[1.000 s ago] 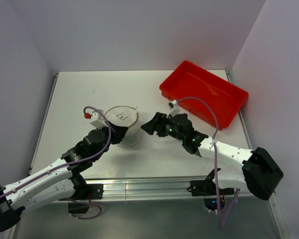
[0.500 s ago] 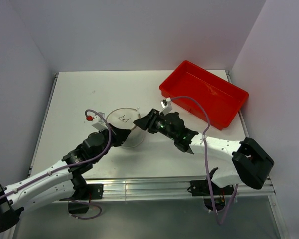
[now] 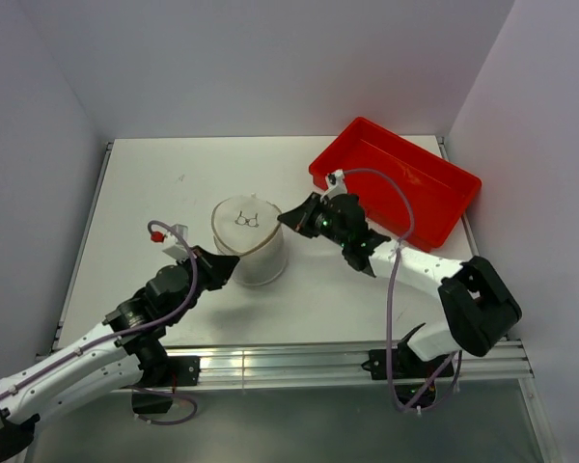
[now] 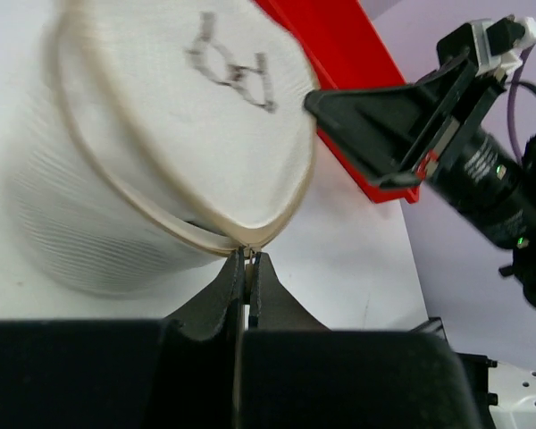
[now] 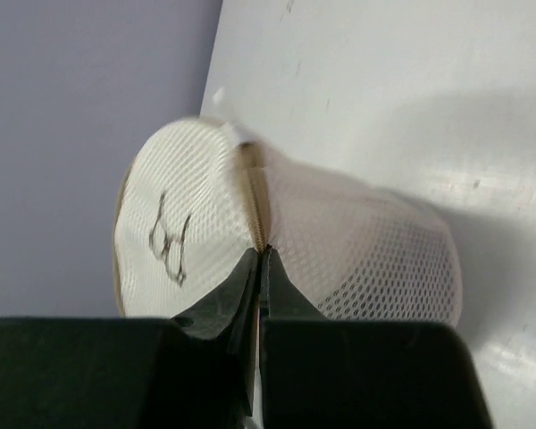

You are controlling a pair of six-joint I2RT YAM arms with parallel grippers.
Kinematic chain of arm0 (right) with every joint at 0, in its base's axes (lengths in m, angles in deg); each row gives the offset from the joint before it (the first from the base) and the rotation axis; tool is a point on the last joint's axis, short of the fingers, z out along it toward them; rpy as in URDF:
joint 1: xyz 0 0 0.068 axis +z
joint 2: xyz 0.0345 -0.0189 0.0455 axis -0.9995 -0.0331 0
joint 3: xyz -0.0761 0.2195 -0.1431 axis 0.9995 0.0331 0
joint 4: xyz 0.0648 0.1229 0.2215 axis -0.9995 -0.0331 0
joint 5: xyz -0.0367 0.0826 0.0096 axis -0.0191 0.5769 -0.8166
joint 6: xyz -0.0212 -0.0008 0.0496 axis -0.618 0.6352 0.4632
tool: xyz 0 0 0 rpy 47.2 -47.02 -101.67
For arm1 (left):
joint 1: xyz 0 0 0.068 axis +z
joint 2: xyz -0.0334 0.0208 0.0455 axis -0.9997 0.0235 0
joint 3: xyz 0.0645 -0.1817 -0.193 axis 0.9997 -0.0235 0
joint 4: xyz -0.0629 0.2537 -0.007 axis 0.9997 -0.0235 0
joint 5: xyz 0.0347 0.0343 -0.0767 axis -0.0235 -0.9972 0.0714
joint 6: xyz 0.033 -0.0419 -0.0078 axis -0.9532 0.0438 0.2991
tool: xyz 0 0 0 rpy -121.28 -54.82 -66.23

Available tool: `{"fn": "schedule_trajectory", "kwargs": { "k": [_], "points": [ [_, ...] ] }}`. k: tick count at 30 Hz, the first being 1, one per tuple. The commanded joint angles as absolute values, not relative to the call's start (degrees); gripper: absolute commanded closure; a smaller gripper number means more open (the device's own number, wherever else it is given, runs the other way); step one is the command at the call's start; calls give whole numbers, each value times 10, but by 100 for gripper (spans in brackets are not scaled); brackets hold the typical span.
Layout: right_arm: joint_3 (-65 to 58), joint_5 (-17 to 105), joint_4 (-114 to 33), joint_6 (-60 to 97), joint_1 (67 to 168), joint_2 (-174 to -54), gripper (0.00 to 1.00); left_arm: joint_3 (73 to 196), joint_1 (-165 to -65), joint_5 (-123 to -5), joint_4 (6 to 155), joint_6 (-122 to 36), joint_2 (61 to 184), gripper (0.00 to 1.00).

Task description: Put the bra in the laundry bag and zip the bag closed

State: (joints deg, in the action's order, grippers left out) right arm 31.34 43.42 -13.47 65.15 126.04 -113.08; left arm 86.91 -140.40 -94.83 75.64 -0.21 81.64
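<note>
The laundry bag [image 3: 251, 246], a whitish mesh cylinder with a tan rim, stands on the table with its round end, marked with a small drawing, facing up. My left gripper [image 3: 228, 266] is shut on the tan rim at the bag's near left edge [image 4: 247, 254]. My right gripper [image 3: 289, 218] is shut on the zipper line at the bag's right side [image 5: 264, 250]. The bag also shows in the left wrist view [image 4: 161, 143] and the right wrist view [image 5: 357, 241]. The bra is not in view.
A red plastic tray [image 3: 434, 207] lies at the back right, just behind my right arm, and shows in the left wrist view [image 4: 339, 63]. Walls close in the table on the left, back and right.
My right gripper has moved up and back along the bag's right side. My left gripper has pulled back to the near left. The bag now stands taller and shows more of its side.
</note>
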Motion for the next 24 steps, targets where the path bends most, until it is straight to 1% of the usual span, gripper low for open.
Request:
{"fn": "schedule_trajectory", "kwargs": {
  "k": [1, 5, 7, 9, 10, 11, 12, 13, 14, 16, 17, 19, 21, 24],
  "points": [
    [233, 476, -152, 578, 1194, -1167, 100, 860, -1407, -1000, 661, -6, 765, 100],
    [142, 543, -173, 523, 1161, -1246, 100, 855, -1407, -1029, 625, -5, 729, 100],
    [117, 561, -206, 513, 1164, -1256, 100, 854, -1407, -1018, 641, -12, 736, 100],
    [104, 557, -228, 503, 1176, -1251, 99, 853, -1408, -995, 695, -19, 753, 100],
    [106, 533, -237, 502, 1182, -1246, 88, 854, -1408, -990, 711, -19, 776, 100],
    [117, 524, -252, 504, 1189, -1229, 61, 859, -1408, -986, 746, -19, 789, 100],
    [131, 514, -255, 512, 1193, -1216, 49, 860, -1408, -980, 764, -21, 798, 100],
    [150, 497, -248, 530, 1197, -1183, 30, 862, -1409, -970, 781, -21, 817, 100],
    [204, 492, -219, 540, 1202, -1164, 25, 863, -1409, -965, 824, -22, 825, 100],
    [261, 475, -188, 576, 1225, -1104, 24, 866, -1409, -954, 848, -22, 847, 100],
    [308, 467, -161, 588, 1236, -1088, 24, 867, -1410, -951, 858, -22, 854, 100],
    [338, 459, -150, 612, 1281, -1060, 24, 866, -1411, -937, 881, -21, 872, 100],
    [361, 471, -120, 641, 1305, -1059, 25, 863, -1413, -929, 895, -16, 884, 100],
    [368, 502, -61, 669, 1328, -1076, 28, 853, -1415, -923, 901, -7, 886, 100]
  ]
}}
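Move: Both hands start at the laundry bag, the left already pinching the near end of the zip, the right the zip edge on the far right side. From the right hand that near end is about 8 cm back, 8 cm left and roughly level; the lid's middle is 7 cm left, 1 cm back and about level, while the red box is centred some 27 cm right, 12 cm ahead and 13 cm lower. Forward about 4 cm, then leftward with a slight counter-clockwise turn, goes the right hand, still pinching the zip edge; it then opens wide, lets go and swings back some 11 cm towards the near end of the zip, staying open. The left keeps its pinch there, giving about 3 cm to the left before drawing roughly 5 cm back to the right. ##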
